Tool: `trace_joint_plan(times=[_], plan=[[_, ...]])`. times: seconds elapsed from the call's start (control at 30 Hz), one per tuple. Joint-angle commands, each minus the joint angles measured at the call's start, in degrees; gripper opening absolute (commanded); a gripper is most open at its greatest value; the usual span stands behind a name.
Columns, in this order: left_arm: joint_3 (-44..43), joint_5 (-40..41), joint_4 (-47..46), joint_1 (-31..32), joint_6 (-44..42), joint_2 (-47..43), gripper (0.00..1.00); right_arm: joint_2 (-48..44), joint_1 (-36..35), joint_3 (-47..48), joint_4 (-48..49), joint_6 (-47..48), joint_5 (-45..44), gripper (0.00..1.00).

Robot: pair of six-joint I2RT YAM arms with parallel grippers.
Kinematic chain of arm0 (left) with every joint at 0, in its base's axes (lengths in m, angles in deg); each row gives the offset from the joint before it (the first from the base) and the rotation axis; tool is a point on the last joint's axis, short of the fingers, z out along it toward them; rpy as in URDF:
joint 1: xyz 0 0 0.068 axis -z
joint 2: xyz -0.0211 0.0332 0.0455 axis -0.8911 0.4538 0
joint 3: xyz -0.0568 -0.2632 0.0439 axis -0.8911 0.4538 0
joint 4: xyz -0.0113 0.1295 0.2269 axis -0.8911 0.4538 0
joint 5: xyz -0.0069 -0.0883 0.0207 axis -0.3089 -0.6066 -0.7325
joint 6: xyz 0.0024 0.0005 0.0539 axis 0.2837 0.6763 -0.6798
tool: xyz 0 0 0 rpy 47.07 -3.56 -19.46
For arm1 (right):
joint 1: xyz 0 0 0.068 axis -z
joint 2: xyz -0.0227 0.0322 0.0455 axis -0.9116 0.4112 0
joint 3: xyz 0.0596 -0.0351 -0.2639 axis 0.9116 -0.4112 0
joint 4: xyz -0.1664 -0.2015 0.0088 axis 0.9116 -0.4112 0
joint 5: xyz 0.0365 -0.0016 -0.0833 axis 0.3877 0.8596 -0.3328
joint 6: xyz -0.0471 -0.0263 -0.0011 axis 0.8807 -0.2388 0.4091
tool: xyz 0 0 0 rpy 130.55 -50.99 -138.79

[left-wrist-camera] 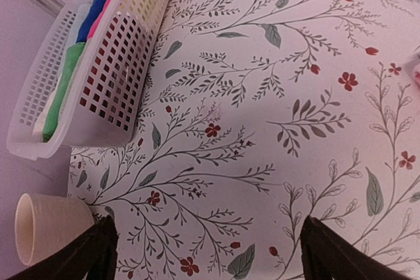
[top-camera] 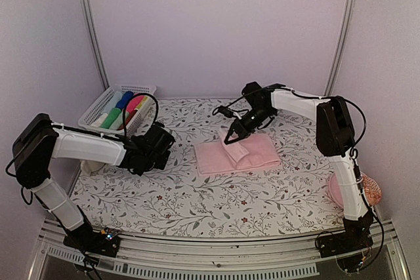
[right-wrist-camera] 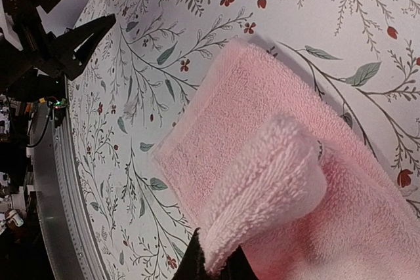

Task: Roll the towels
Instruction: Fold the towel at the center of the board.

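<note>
A pale pink towel (top-camera: 252,155) lies flat on the flowered tablecloth at the table's middle. My right gripper (top-camera: 230,140) is over its left part, shut on a strip of the towel's edge that is lifted and curled back over the flat cloth. In the right wrist view that curled fold (right-wrist-camera: 262,188) runs up from the shut right gripper (right-wrist-camera: 216,263), with the flat part of the towel (right-wrist-camera: 216,122) beneath it. My left gripper (top-camera: 159,146) hovers left of the towel, open with nothing in it. In the left wrist view the left gripper (left-wrist-camera: 207,247) frames only bare tablecloth.
A white slotted basket (top-camera: 98,106) of bright rolled cloths stands at the back left, also in the left wrist view as the basket (left-wrist-camera: 118,77). Beside it lies a pale cup (left-wrist-camera: 46,224). A pink plate (top-camera: 357,191) sits by the right arm's base.
</note>
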State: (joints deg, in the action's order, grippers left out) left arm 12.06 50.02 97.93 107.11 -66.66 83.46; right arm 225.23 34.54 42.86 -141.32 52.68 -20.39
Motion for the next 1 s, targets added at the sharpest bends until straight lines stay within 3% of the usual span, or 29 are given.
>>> trace_joint_plan(times=[0.0, 0.3, 0.67, 0.97], plan=[[0.3, -0.1, -1.0, 0.5, -0.3, 0.6, 0.97, 1.1, -1.0, 2.6, 2.2, -1.1, 2.3, 0.04], [0.0, -0.1, -1.0, 0.5, -0.4, 1.1, 0.97, 2.3, -1.8, 3.9, 3.1, -2.0, 2.8, 0.04], [-0.2, -0.2, -1.0, 0.5, -0.4, 1.4, 0.97, 5.2, -2.8, 4.6, 5.2, -3.2, 3.7, 0.13], [-0.2, 0.0, -0.9, 0.5, -0.5, 1.6, 0.97, 5.8, -4.0, 5.2, 4.7, -2.8, 6.4, 0.32]])
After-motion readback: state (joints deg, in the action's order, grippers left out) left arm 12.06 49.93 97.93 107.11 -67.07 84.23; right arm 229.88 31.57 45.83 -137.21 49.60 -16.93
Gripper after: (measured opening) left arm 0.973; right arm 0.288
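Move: The right hand, shut on the carried-over end of the pink towel, has the towel's left edge about 10 cm to its left, 5 cm back and some 5 cm lower. From this hand the towel's folded right edge lies roughly 13 cm to the right and 2 cm back, and the white basket some 35 cm left and 12 cm farther out. From the idle left hand the towel's left edge is about 9 cm right, 1 cm back and 5 cm below. Leftward over the pink towel, the right hand carries the pinched end some 4 cm nearer the towel's left edge, first lifting it slightly, then sinking about 3 cm from that height to lay it down. The fingers begin to part as it sinks and end about a quarter open, with the towel end still between them and their grip loosened. ##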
